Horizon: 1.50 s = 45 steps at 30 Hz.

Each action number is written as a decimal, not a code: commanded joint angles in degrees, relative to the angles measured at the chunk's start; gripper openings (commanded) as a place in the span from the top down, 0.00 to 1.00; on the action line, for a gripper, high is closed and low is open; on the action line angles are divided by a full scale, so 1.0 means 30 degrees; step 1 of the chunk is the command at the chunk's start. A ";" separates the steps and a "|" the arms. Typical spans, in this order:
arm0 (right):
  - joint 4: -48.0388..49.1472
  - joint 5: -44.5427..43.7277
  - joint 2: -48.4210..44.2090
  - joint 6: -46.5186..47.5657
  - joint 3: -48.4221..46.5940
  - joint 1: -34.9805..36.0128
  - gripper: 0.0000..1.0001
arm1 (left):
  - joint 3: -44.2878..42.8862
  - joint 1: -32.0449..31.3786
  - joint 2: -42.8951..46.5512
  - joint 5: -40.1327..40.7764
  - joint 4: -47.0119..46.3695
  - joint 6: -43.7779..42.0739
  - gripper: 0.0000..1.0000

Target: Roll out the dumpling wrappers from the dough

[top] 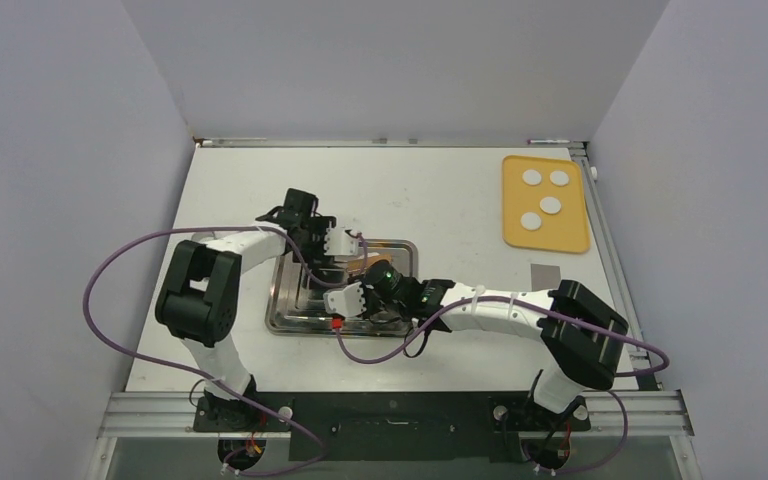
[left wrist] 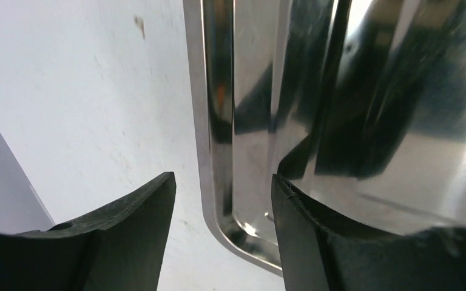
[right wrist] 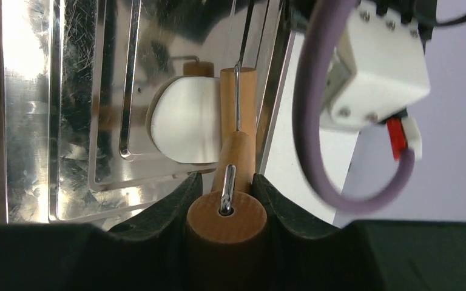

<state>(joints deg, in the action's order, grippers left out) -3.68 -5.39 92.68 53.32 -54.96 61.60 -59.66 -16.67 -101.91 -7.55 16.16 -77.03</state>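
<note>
Several dumpling wrappers [top: 551,205], small white discs, lie on an orange mat [top: 570,235] at the far right. My right gripper [right wrist: 226,182] is shut on the end handle of a wooden rolling pin [right wrist: 238,109]. The pin lies over a steel tray [right wrist: 67,151], on the edge of a flat white dough sheet [right wrist: 185,121]. My left gripper [left wrist: 223,230] is open at the tray's corner with nothing held. One finger is over the table and the other over the tray [left wrist: 209,121]. In the top view both grippers, left [top: 335,245] and right [top: 352,300], crowd over the tray [top: 285,315].
The left arm's white wrist body and purple cable [right wrist: 315,121] hang close beside the rolling pin, just past the tray's rim. A small grey patch [top: 543,273] lies on the table below the mat. Walls close in on three sides of the table.
</note>
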 commanded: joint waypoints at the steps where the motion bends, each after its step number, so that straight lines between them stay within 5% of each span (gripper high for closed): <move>1: -0.0795 0.0182 0.0329 -0.0764 0.0151 0.0094 0.92 | -0.2008 -0.2201 -0.0459 -0.0306 0.2530 0.2782 0.44; 6: -0.1633 0.0112 0.0343 -0.1392 0.0155 0.0541 0.92 | -0.3027 -0.3161 -0.2403 -0.0097 0.2663 0.3506 0.48; 16: 0.0486 -0.0705 0.1089 -0.1616 0.0028 -0.0458 0.92 | -0.2912 -0.3362 -0.3960 -0.0879 0.2612 0.3699 0.87; 22: -0.0199 -0.1970 0.1922 -0.1651 -0.0107 0.0106 0.92 | -0.1744 -0.3422 -0.3302 -0.2599 0.1752 0.4065 1.00; 29: -0.1186 -0.1941 0.0172 -0.3592 0.1548 0.1312 0.92 | -0.1201 -0.3583 -0.3218 -0.2834 0.0938 0.5128 1.00; 36: 0.0158 -0.2456 0.3258 -0.2497 -0.1021 -0.0372 0.92 | -0.0646 -0.3585 -0.2914 -0.2841 0.0308 0.5370 1.00; 45: -0.1633 -0.3202 0.1534 -0.4653 0.1263 0.2407 0.92 | -0.0175 -0.3514 -0.2648 -0.2932 -0.0345 0.5516 1.00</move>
<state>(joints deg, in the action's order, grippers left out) 1.72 -19.16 98.28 47.27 -55.13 66.76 -63.13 -26.06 -107.90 -9.58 7.68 -62.08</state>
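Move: The stretch of the tray's far rim to grip lies about 9 cm to the left gripper's right, level with it ahead and about 1 cm lower; the tray's far-left corner is some 3 cm to its left. From the right gripper, which already holds the roller, the dough lies about 6 cm ahead, 3 cm left and 7 cm below. The roller's big barrel sits on it, some 2 cm farther out. Bring the left gripper about 9 cm right along the tray's far rim, towards the dough, closing its fingers to pinch the rim, then hold there while it tilts some 10 degrees, left side down. Meanwhile keep the right gripper's hold on the roller and work it back and forth over the dough in short strokes of 3 to 4 cm, sinking about 1.5 cm. ##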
